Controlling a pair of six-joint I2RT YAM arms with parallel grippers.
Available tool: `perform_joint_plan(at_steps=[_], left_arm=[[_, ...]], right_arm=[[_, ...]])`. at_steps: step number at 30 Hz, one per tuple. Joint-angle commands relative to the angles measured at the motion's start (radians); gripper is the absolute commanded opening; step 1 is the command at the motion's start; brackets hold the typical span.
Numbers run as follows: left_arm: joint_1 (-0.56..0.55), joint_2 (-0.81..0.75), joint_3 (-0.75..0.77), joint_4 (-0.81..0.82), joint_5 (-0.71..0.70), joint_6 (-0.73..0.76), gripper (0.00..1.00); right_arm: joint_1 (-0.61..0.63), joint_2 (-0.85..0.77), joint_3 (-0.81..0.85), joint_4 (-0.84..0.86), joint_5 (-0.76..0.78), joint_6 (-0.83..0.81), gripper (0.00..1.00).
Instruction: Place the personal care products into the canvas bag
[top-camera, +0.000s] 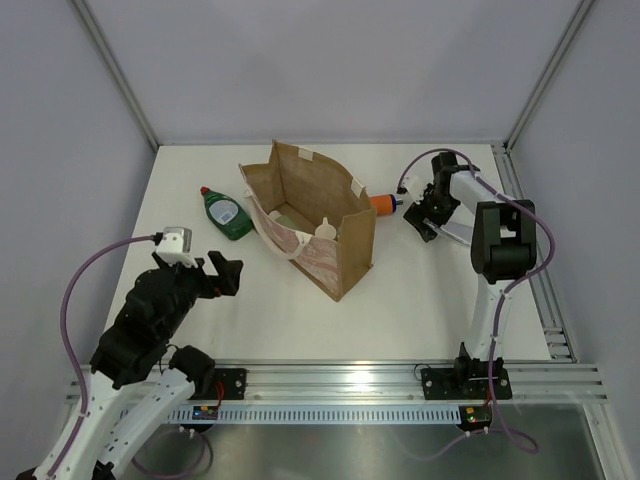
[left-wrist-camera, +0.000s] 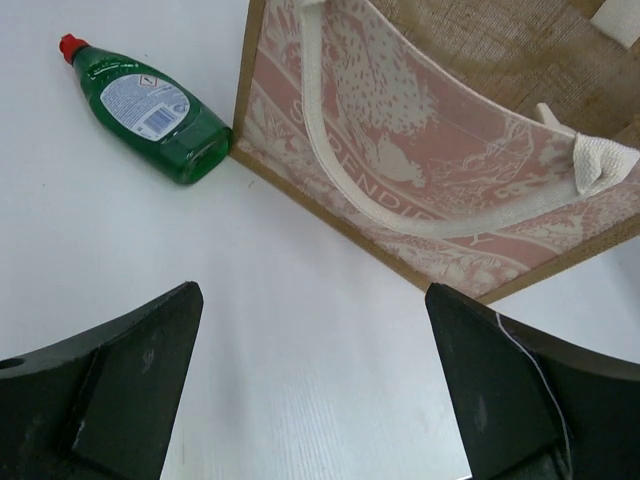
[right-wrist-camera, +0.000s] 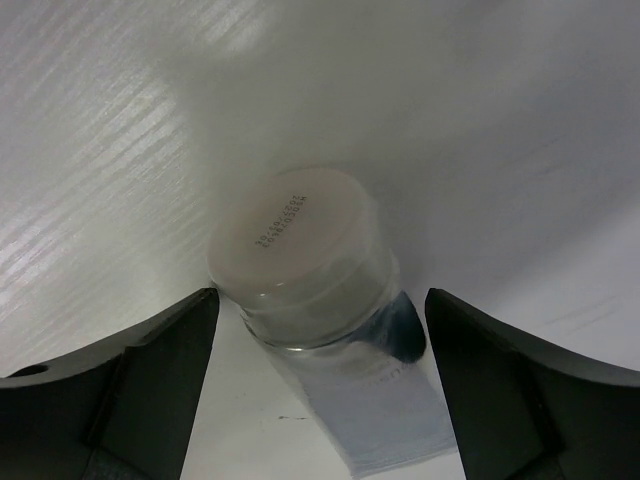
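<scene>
The canvas bag (top-camera: 345, 240) stands open mid-table, its reddish-patterned side (left-wrist-camera: 450, 190) facing my left gripper. Inside it show two pale bottles (top-camera: 325, 230). A green red-capped bottle (top-camera: 228, 213) (left-wrist-camera: 150, 108) lies just left of the bag. An orange bottle (top-camera: 383, 204) lies against the bag's right side. My right gripper (top-camera: 424, 216) (right-wrist-camera: 322, 292) is open and straddles a flat silver-grey tube (right-wrist-camera: 385, 400) lying on the table, white cap between the fingers; the left finger (right-wrist-camera: 150, 380) is near the cap's edge. My left gripper (top-camera: 222, 272) (left-wrist-camera: 312, 288) hangs open above bare table, holding nothing.
White walls and metal frame posts enclose the table on three sides. A rail (top-camera: 400, 385) with both arm bases runs along the near edge. The right arm's cable (top-camera: 440, 155) loops above the far right corner.
</scene>
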Motion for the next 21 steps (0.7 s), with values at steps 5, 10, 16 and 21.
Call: perform_joint_plan(at_steps=[5, 10, 16, 21], left_arm=[[0.003, -0.041, -0.003, -0.006, 0.017, -0.082, 0.99], [0.003, -0.067, -0.021, -0.013, 0.035, -0.129, 0.99], [0.003, -0.075, -0.079, 0.007, 0.068, -0.203, 0.99], [0.003, -0.044, -0.11, -0.003, 0.083, -0.257, 0.99]], right_arm=[[0.002, 0.073, 0.089, -0.103, 0.068, 0.017, 0.84], [0.001, 0.052, 0.088, -0.132, 0.03, 0.071, 0.52], [-0.024, -0.114, 0.05, -0.189, -0.136, 0.186, 0.29], [-0.024, -0.29, 0.011, -0.252, -0.309, 0.226, 0.24]])
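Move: The clear tube lies almost flat under the right hand, its pale capped end already between the open fingers; its middle is about 5 cm to the hand's right, 1 cm back and 1 cm lower. The orange bottle lies some 13 cm to the hand's left and 7 cm farther out. The canvas bag's middle is about 31 cm left, level with the hand and 8 cm higher. From the left hand, the tube is roughly 58 cm right, 22 cm ahead and 24 cm down. Settling barely half a centimetre, the right hand closes its wide-open fingers to about half and pinches the clear tube near its capped end, then draws back about 4 cm while rising and edging left towards the bag, tilting some 15 degrees and keeping its grip. The empty left hand, clear of everything, sinks about 4 cm with fingers still wide. ##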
